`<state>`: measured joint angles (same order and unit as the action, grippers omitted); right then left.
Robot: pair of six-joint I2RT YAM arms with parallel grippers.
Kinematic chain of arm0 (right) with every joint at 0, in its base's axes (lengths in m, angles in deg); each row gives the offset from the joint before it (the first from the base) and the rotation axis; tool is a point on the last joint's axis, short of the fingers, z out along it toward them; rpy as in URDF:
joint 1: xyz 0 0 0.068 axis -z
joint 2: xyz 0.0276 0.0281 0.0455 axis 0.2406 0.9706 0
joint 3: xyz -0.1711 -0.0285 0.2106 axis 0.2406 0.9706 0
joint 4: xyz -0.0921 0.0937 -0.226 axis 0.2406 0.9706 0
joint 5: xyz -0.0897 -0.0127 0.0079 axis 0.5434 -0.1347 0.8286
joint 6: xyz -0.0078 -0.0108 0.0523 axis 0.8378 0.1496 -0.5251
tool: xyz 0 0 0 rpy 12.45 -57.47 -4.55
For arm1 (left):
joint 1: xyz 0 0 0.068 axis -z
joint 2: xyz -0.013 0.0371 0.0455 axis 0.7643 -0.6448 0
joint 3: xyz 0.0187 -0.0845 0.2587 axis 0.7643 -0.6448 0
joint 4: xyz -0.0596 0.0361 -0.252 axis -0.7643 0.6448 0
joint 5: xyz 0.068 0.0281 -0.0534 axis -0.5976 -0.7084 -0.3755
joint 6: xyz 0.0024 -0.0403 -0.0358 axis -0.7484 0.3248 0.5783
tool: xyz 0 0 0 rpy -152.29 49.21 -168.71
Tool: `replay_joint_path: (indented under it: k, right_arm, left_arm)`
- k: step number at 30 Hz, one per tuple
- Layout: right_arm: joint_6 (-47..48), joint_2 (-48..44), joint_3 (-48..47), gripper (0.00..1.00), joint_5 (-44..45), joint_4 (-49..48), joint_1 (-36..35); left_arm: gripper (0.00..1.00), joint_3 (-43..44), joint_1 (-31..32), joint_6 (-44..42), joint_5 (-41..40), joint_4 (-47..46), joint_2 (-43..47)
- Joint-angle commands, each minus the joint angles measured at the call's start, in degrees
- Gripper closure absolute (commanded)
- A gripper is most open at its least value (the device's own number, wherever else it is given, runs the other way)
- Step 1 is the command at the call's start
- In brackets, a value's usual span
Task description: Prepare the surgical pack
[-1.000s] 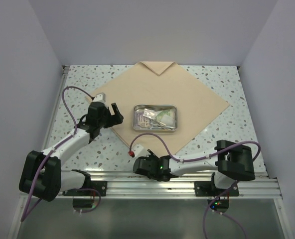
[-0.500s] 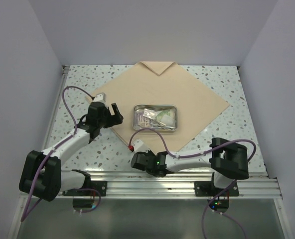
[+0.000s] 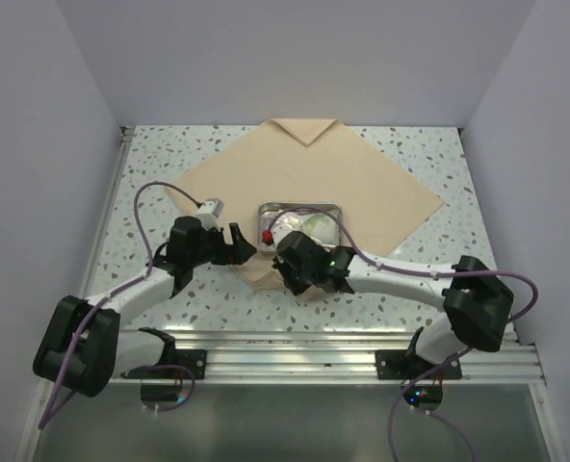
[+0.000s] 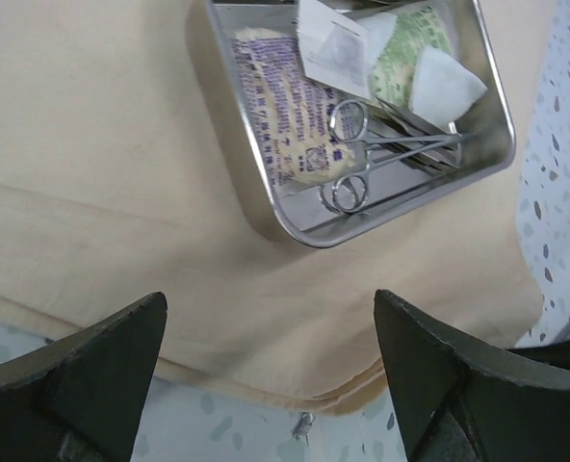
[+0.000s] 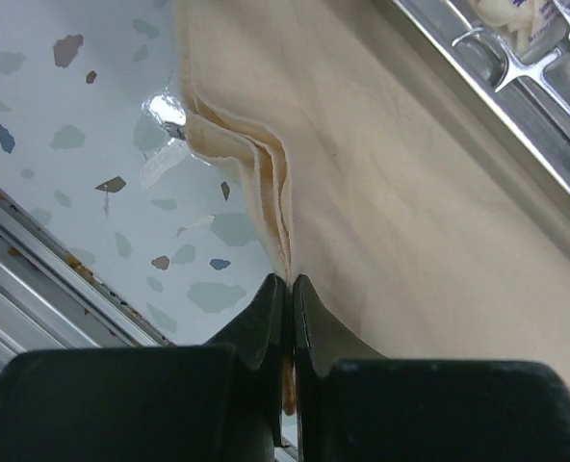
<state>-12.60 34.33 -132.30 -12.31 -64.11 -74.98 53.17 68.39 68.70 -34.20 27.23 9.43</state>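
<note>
The surgical pack's tan cloth (image 3: 343, 173) lies as a diamond on the speckled table, its near corner folded up toward the steel tray (image 3: 309, 207). My right gripper (image 3: 285, 264) is shut on that doubled cloth edge; in the right wrist view the gripper (image 5: 290, 281) pinches the layered fold of cloth (image 5: 410, 221). My left gripper (image 3: 242, 245) hangs open just left of the fold. In the left wrist view the gripper (image 4: 269, 313) stands over the cloth (image 4: 92, 144), with the tray (image 4: 229, 115) beyond it. The tray holds steel forceps (image 4: 362, 154), a purple-printed packet (image 4: 285, 106) and a green packet (image 4: 401, 53).
The cloth's far corner is folded back (image 3: 307, 128) near the rear wall. Grey walls close in left, right and back. An aluminium rail (image 3: 295, 346) runs along the near edge. A small shiny scrap (image 5: 165, 111) lies on the table beside the fold.
My right gripper shut on the cloth's near corner and carried it up toward the tray, folding the cloth over. My left gripper shifted right and nearer, toward the fold, staying open.
</note>
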Motion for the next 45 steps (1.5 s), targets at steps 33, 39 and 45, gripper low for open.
replay_joint_path:
  k: [33,39,45]
  right_arm:
    - [9.4,0.9,-10.3,0.46,-28.8,-2.5,21.1]
    - [8.0,-1.6,-3.9,0.25,-33.4,-10.5,24.1]
    - [8.8,-0.2,-3.8,0.30,-32.7,-11.3,24.3]
  left_arm:
    - [1.00,2.8,6.5,-3.5,17.4,-27.1,-17.2]
    - [1.00,3.3,6.5,-3.0,17.3,-26.2,-16.7]
    - [1.00,3.2,6.6,-2.7,17.8,-26.1,-15.9]
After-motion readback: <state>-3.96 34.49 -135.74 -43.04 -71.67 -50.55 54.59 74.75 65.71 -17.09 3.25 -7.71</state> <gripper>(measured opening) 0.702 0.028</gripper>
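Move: The wrap's near corner is still pinched in the right fingers. It is to go to the tray, whose middle lies about 12 cm ahead of the right hand, 4 cm to its right and 6 cm below. The pouch with purple print in the tray lies some 11 cm ahead of that hand and 2 cm to its left, at much the same depth. From the left hand the held corner is roughly 10 cm back and 11 cm to the right, about level, and the tray's middle 3 cm ahead, 15 cm to the right and 6 cm below. The wrap's near corner is carried forward and up by the right hand, about 8 cm towards the tray's near rim. Meanwhile the open left hand goes some 8 cm to the right, rising slightly and sinking again, turns clockwise and pinches the raised fold's left edge. As the left fingers shut, the right ones open and let go, still around the cloth. ##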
